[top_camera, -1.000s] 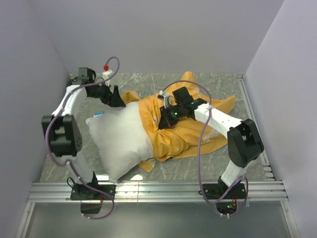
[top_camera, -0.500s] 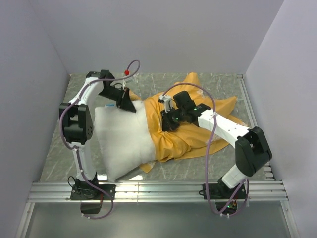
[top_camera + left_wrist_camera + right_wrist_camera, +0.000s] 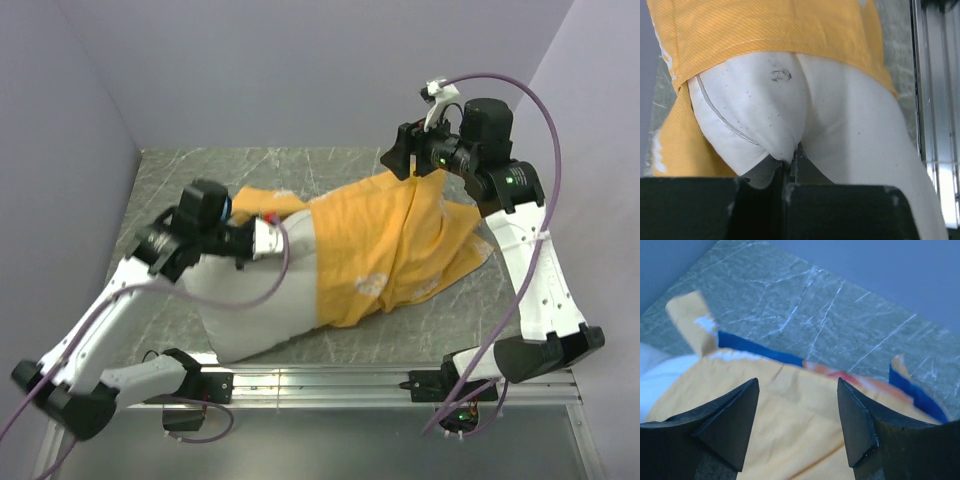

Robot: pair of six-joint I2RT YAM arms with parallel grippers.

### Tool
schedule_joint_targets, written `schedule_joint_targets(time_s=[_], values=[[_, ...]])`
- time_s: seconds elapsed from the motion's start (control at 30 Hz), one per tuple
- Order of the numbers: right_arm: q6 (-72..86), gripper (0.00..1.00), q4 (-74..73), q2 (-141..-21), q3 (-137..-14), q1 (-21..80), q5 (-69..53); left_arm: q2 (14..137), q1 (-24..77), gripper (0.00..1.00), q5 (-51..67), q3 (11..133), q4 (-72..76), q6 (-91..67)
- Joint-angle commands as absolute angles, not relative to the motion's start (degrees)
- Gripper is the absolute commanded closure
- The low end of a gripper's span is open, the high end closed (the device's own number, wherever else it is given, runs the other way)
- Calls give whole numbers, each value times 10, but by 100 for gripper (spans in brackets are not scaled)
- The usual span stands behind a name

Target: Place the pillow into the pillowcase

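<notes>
The white pillow (image 3: pixel 250 310) lies at the front left, its right part inside the orange-yellow pillowcase (image 3: pixel 385 245). My left gripper (image 3: pixel 258 238) is shut on a pinch of the pillow's (image 3: pixel 850 130) white fabric at its exposed end, with the pillowcase's hem (image 3: pixel 765 30) just beyond the left gripper (image 3: pixel 787 167). My right gripper (image 3: pixel 405 160) hangs open above the case's far edge, holding nothing. In the right wrist view the right gripper (image 3: pixel 797 385) sits over the orange pillowcase (image 3: pixel 790 425), whose blue face (image 3: pixel 755 347) peeks out at the rim.
The marbled grey tabletop (image 3: pixel 200 170) is walled in on the left, back and right. A metal rail (image 3: pixel 320 380) runs along the near edge by the arm bases. The right arm's purple cable (image 3: pixel 545 120) arcs high over the back right.
The left gripper closed on the pillow's end and rose. The right gripper let go of the pillowcase, opened and rose to the back right. The case covers about as much pillow as before.
</notes>
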State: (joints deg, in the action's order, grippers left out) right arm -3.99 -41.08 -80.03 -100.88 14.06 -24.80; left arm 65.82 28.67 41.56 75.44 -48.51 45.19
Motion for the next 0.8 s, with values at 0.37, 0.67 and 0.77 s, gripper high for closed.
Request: schedule_joint_targets(time_s=[0.37, 0.67, 0.77], values=[[-84, 26, -507, -859, -979, 277, -278, 551, 411, 100, 244, 609, -346, 577], [-98, 34, -531, -929, -991, 284, -282, 547, 431, 100, 238, 609, -344, 588], [-83, 34, -507, -930, -1005, 278, -259, 546, 434, 100, 240, 612, -347, 592]])
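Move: The right hand, open and empty, hangs high over the case; the far corner of the pillowcase mouth lies about 13 cm to its left, 3 cm back and some 18 cm below. The case's loose flap is about 25 cm left, level fore-and-aft; the uncovered pillow bulk some 24 cm left and 20 cm back. For the left hand, already pinching the pillow, that corner is roughly 10 cm ahead, 8 cm right and 7 cm lower. Down and to its left, with a little drawing back, the right hand swoops about 17 cm towards the far corner of the pillowcase mouth, tipping down and swinging counter-clockwise by some 20 degrees each; its fingers stay well open and come close over the orange cloth. The left hand keeps its pinch on the pillow, sinks about 3 cm, then holds there while its wrist turns. ##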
